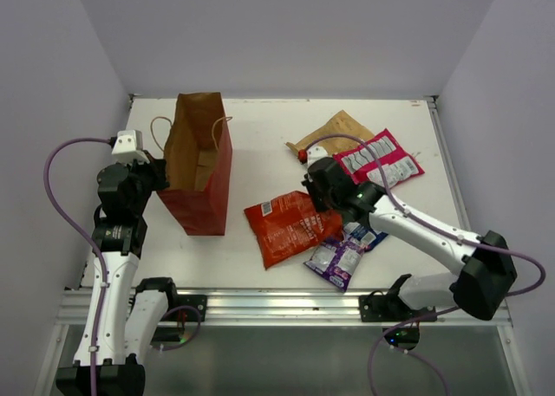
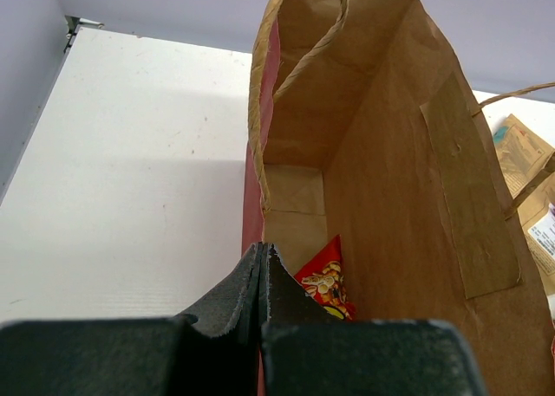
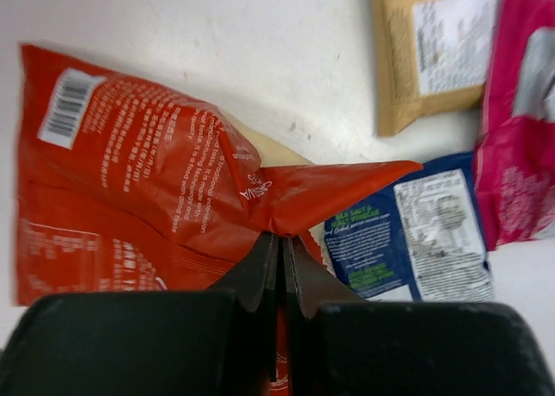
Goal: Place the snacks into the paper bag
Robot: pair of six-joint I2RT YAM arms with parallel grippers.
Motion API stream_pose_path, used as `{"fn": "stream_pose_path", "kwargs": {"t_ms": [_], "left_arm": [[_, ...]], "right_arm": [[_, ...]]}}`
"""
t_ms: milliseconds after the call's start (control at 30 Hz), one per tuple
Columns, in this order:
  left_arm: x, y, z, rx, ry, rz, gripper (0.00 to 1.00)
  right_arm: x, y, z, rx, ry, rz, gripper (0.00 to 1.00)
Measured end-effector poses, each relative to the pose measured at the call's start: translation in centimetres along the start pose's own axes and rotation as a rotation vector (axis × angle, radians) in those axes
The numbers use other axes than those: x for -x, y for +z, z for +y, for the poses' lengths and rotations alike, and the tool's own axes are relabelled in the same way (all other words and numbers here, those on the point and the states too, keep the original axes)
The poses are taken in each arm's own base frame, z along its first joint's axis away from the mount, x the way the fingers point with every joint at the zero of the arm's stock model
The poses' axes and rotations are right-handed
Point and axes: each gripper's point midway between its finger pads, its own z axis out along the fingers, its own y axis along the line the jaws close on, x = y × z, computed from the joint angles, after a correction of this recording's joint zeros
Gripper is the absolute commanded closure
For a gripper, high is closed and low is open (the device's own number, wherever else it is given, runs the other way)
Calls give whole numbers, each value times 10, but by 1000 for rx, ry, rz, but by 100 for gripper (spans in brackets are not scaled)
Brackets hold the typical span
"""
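Observation:
The paper bag (image 1: 208, 197) stands upright at the left, red outside, brown inside. My left gripper (image 1: 159, 178) is shut on its left wall; in the left wrist view the gripper (image 2: 261, 250) pinches the rim of the bag (image 2: 390, 153). A small red triangular packet (image 2: 325, 283) lies on the bag's floor. My right gripper (image 1: 314, 191) is shut on a fold of the large orange-red packet (image 1: 286, 227), which also shows in the right wrist view (image 3: 130, 179) at the gripper (image 3: 279, 237). The blue-white packet (image 3: 408, 231) lies partly under it.
On the white table (image 1: 260, 127), the tan-brown packet (image 1: 334, 132) and the pink packet (image 1: 381, 160) lie at the back right, and the purple-silver packet (image 1: 336, 259) near the front. A metal rail (image 1: 286, 302) runs along the near edge. Walls enclose three sides.

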Motion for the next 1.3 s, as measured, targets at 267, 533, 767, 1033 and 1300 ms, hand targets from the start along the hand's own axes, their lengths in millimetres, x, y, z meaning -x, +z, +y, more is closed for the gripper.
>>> {"fn": "stream_pose_path", "kwargs": {"t_ms": [267, 533, 767, 1033, 1300], "left_arm": [[0, 0, -2, -5, 1, -1, 100], [-5, 1, -2, -10, 2, 7, 100], [-6, 1, -5, -18, 4, 9, 100], [-5, -1, -9, -32, 7, 4, 100], [-3, -3, -12, -38, 10, -5, 100]], "right_arm": [[142, -103, -14, 14, -1, -329, 100], [264, -181, -10, 18, -12, -591, 100], [358, -221, 25, 34, -57, -790, 100], [386, -258, 63, 99, -89, -951, 100], [416, -249, 86, 132, -62, -1054, 100]]}}
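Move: The right hand already pinches the big red packet low over the table. The paper bag's mouth lies about 28 cm to its left, 12 cm ahead and 14 cm higher. The blue packet is roughly 11 cm right and 3 cm ahead, the purple one 7 cm right and 10 cm back, and the kraft packet 22 cm ahead and 6 cm right, all some 7 cm below. From the left hand, the mouth's middle is 10 cm ahead, 7 cm right, level. Keeping its pinch on the red packet's folded top, the right hand sweeps it fast and steeply up, about 46 cm, and in the later half also some 16 cm left, closing the sideways gap to the bag. The wrist tips the fingers up more than 50 degrees, from slanting down to about level, and rolls its left side up. The left fingers stay shut on the bag's near-left rim. ##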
